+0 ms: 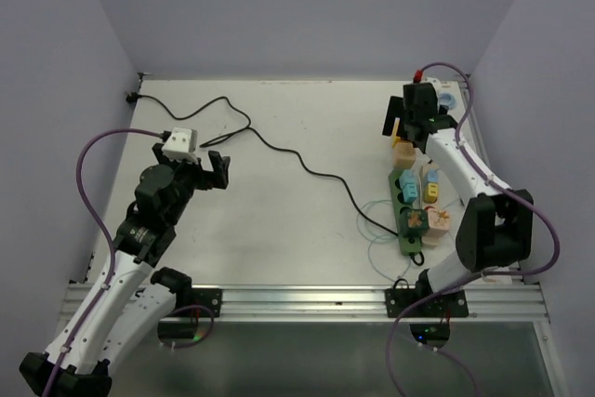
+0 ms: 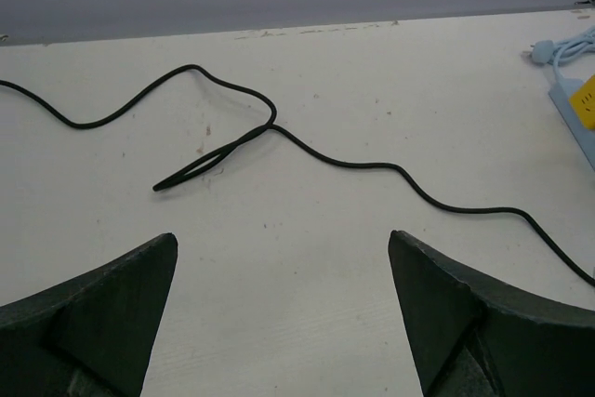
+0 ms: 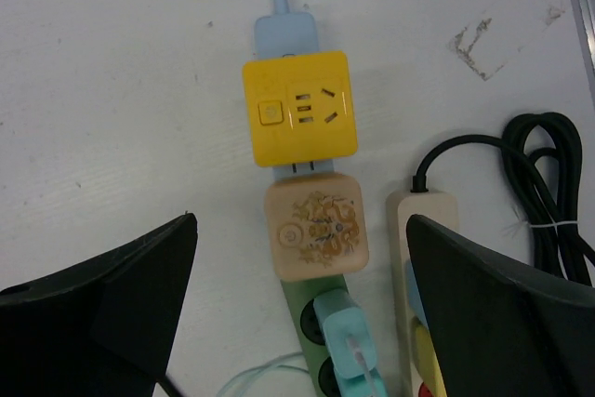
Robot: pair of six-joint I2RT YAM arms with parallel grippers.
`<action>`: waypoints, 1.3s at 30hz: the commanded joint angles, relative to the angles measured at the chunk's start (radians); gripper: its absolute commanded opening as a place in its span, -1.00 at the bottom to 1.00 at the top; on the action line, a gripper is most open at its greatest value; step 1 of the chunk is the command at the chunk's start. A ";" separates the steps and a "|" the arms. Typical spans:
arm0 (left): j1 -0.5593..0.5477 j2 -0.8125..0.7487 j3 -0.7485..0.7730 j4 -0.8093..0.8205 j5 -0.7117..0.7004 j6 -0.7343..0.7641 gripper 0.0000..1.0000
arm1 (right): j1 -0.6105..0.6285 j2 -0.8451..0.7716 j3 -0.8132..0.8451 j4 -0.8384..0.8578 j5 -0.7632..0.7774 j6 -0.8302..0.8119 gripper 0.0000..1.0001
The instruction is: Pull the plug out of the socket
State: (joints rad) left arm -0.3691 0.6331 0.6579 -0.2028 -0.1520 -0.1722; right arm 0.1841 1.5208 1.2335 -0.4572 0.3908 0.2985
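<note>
The socket (image 3: 307,318), a dark green strip, enters the right wrist view from the bottom middle; in the top view the socket (image 1: 406,239) lies at the right of the table. A beige cube plug (image 3: 314,228) with a gold pattern sits on its far end. Just in front of the cube, a light teal plug (image 3: 349,341) is also in the strip. My right gripper (image 3: 299,225) hovers open over the beige cube, one finger on each side and apart from it. My left gripper (image 2: 282,239) is open over bare table at the left (image 1: 200,178), holding nothing.
A yellow cube (image 3: 299,107) sits on a light blue strip (image 3: 286,34) end to end with the socket. To the right lies a cream strip (image 3: 423,206) with a coiled black cord (image 3: 548,183). A loose black cable (image 2: 353,165) runs across the table.
</note>
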 commanded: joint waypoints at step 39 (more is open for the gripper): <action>-0.004 0.023 0.026 0.032 0.092 -0.009 1.00 | -0.179 0.342 0.261 0.026 -0.386 -0.153 -0.54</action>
State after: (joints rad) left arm -0.3691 0.6563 0.6579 -0.2012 -0.0635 -0.1726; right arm 0.0036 1.9121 1.4548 -0.4644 0.0593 0.1406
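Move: The yellow cube plug I'm after on the light-blue strip lies about 6 cm ahead of my open right hand, 2 cm to its right and 10 cm below. The wooden cube sits some 6 cm behind that plug, almost in line, with the small blue plug about 12 cm behind it. The black cord coil is some 13 cm to its right and 10 cm back. From my left hand, the yellow plug is roughly 19 cm ahead, 46 cm right and 17 cm below. I sink my right hand about 9 cm onto the yellow cube plug while reaching some 6 cm forward and a little right, the forward part mostly early. The fingers tip about 15 degrees further down and the wrist turns slightly counter-clockwise; then, down at the plug, I close from wide open to pinch its left and right sides, and hold there. ##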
